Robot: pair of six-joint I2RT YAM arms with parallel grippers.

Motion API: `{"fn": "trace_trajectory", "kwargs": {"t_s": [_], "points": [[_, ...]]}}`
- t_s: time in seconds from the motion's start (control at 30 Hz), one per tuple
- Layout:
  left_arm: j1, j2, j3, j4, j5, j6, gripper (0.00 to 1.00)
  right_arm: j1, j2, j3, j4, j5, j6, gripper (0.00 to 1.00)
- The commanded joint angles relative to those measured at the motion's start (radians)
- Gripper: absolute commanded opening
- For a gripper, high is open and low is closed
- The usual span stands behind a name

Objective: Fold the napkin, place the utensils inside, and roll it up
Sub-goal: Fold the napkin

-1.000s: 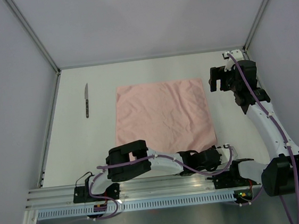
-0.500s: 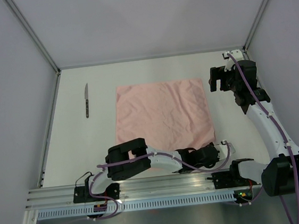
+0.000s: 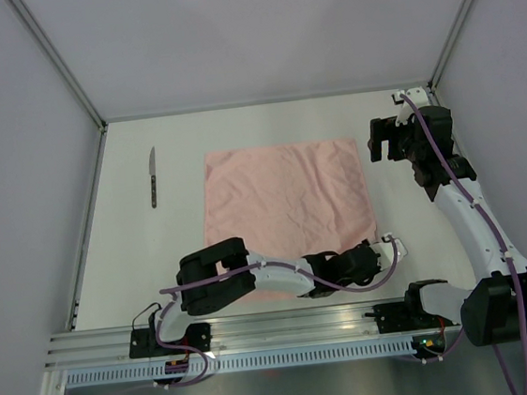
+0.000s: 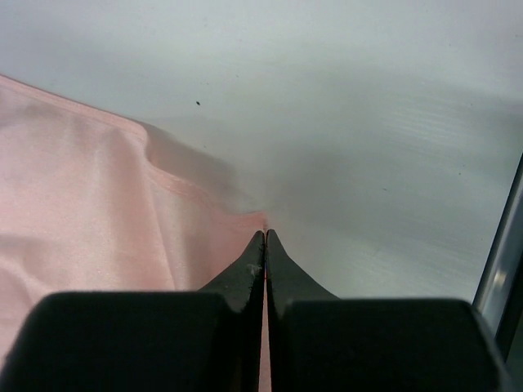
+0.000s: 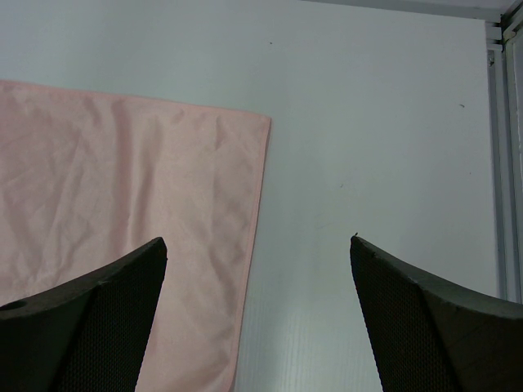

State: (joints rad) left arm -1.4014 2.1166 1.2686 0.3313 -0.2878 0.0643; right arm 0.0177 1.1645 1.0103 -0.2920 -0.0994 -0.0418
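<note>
The salmon-pink napkin [image 3: 288,204] lies spread flat in the middle of the table. My left arm reaches along the near edge to the napkin's near right corner. There my left gripper [image 3: 380,245] is shut on the cloth. In the left wrist view, pink cloth [image 4: 98,196] runs between the closed fingertips of that gripper [image 4: 265,234] and the corner is raised a little. My right gripper [image 3: 382,140] hangs open just right of the napkin's far right corner, holding nothing. Its wrist view shows the gripper [image 5: 258,241] over the napkin's [image 5: 122,180] right edge. A knife [image 3: 153,176] lies at the far left.
White walls with metal corner posts [image 3: 61,68] close the table [image 3: 406,211] in on three sides. A metal rail [image 3: 286,325] carrying both arm bases runs along the near edge.
My left gripper has shut on the napkin's near right corner, and the left arm has shifted slightly left and away from the rail. The right arm has not moved.
</note>
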Motion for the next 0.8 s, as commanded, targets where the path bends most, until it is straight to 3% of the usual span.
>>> {"fn": "trace_trajectory", "kwargs": {"t_s": [0.0, 0.47, 0.6, 0.77], "points": [[0.008, -0.061, -0.005, 0.012, -0.022, 0.002, 0.02, 0.002, 0.0, 0.002, 0.014, 0.0, -0.004, 0.98], [0.041, -0.079, -0.017, -0.012, 0.027, -0.026, 0.04, 0.004, -0.002, 0.002, 0.014, 0.001, -0.007, 0.98], [0.033, -0.072, 0.001, -0.041, 0.061, -0.052, 0.31, 0.004, 0.0, 0.004, 0.013, 0.0, -0.009, 0.98], [0.001, -0.07, 0.0, -0.032, 0.059, -0.087, 0.52, 0.004, -0.002, 0.002, 0.014, 0.003, -0.01, 0.98]]}}
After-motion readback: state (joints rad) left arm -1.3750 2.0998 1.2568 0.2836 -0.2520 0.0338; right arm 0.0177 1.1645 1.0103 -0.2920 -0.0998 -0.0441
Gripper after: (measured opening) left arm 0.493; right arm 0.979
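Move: At the left hand's fingertips is the napkin's near right corner, still pinched and a little off the table. The napkin's far right corner lies about 35 cm straight ahead of this hand, and its middle some 14 cm ahead and 22 cm to the left, both roughly 3 cm lower. From the idle right hand, the pinched corner is about 23 cm back, 6 cm to the left and 19 cm down. Carrying the pinched corner only about 2 cm forward, with a slight early rise and a drift to the left, the left hand stops short. It then opens its fingers to about half, lets go of the cloth, sinks about 1 cm and backs off 1.5 cm, staying low over the napkin with hardly any turn. ##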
